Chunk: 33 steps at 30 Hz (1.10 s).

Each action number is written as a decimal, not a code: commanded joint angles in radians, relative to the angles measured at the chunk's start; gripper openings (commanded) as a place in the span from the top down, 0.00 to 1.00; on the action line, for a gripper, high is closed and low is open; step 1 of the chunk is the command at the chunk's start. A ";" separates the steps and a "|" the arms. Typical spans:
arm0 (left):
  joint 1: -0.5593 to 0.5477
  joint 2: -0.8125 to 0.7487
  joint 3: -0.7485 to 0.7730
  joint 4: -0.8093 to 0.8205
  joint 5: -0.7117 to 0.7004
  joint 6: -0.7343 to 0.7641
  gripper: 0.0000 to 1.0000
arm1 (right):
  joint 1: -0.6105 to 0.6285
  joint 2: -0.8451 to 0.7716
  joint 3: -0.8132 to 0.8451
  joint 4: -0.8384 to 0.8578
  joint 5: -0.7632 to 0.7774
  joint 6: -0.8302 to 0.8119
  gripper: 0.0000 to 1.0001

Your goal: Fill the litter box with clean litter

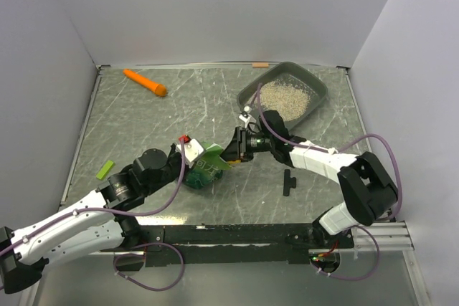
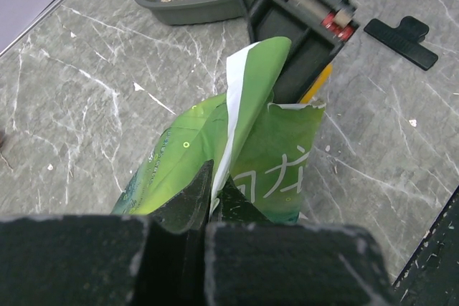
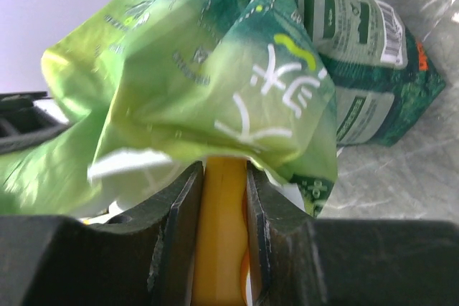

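The dark grey litter box (image 1: 247, 94) stands at the back right, with a mound of pale clean litter (image 1: 285, 97) inside; the left wrist view shows the litter box (image 2: 179, 8) at its top edge. A glossy green bag (image 1: 206, 170) sits mid-table between both arms. My left gripper (image 2: 217, 180) is shut on a fold of the bag's (image 2: 272, 155) torn top edge. My right gripper (image 3: 224, 173) is shut on a yellow plastic handle (image 3: 224, 234) whose far end is hidden inside the bag (image 3: 215, 69). In the top view the right gripper (image 1: 233, 152) sits just right of the bag's mouth.
An orange carrot-shaped object (image 1: 145, 82) lies at the back left. A small green strip (image 1: 106, 170) lies near the left wall. A black clip (image 1: 288, 182) lies right of the bag, beside the right forearm. White walls enclose the table on three sides.
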 commanded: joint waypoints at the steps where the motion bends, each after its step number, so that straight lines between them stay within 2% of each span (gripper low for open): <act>1: -0.024 0.021 -0.018 0.004 0.010 -0.008 0.99 | -0.042 -0.090 -0.048 0.057 -0.077 0.031 1.00; 12: -0.049 0.045 -0.024 0.007 -0.004 -0.003 0.99 | -0.111 -0.228 -0.157 0.094 -0.157 0.054 1.00; 33: -0.067 0.016 -0.053 0.035 0.018 0.015 0.99 | -0.312 -0.501 -0.284 -0.050 -0.215 0.056 1.00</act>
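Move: At the green litter bag's mouth, the right hand grips the yellow scoop's handle, the opening's middle some 5 cm to its left and slightly below. The litter box, for which the litter is meant, lies about 27 cm ahead and 20 cm right, 13 cm lower; the black clip is roughly 20 cm right and 6 cm back, 14 cm below. From the left hand, which already pinches the bag's rim, the mouth is about 5 cm right and 5 cm below. Drawing the scoop out of the bag by its handle, the right hand goes about 9 cm to the right, away from the mouth, rising some 4 cm and easing back about 3 cm on the way. Its fingers keep their grip while the wrist tips them slightly up towards level and turns a little clockwise. The left hand keeps the rim pinched, drifting only about a centimetre right and down. ##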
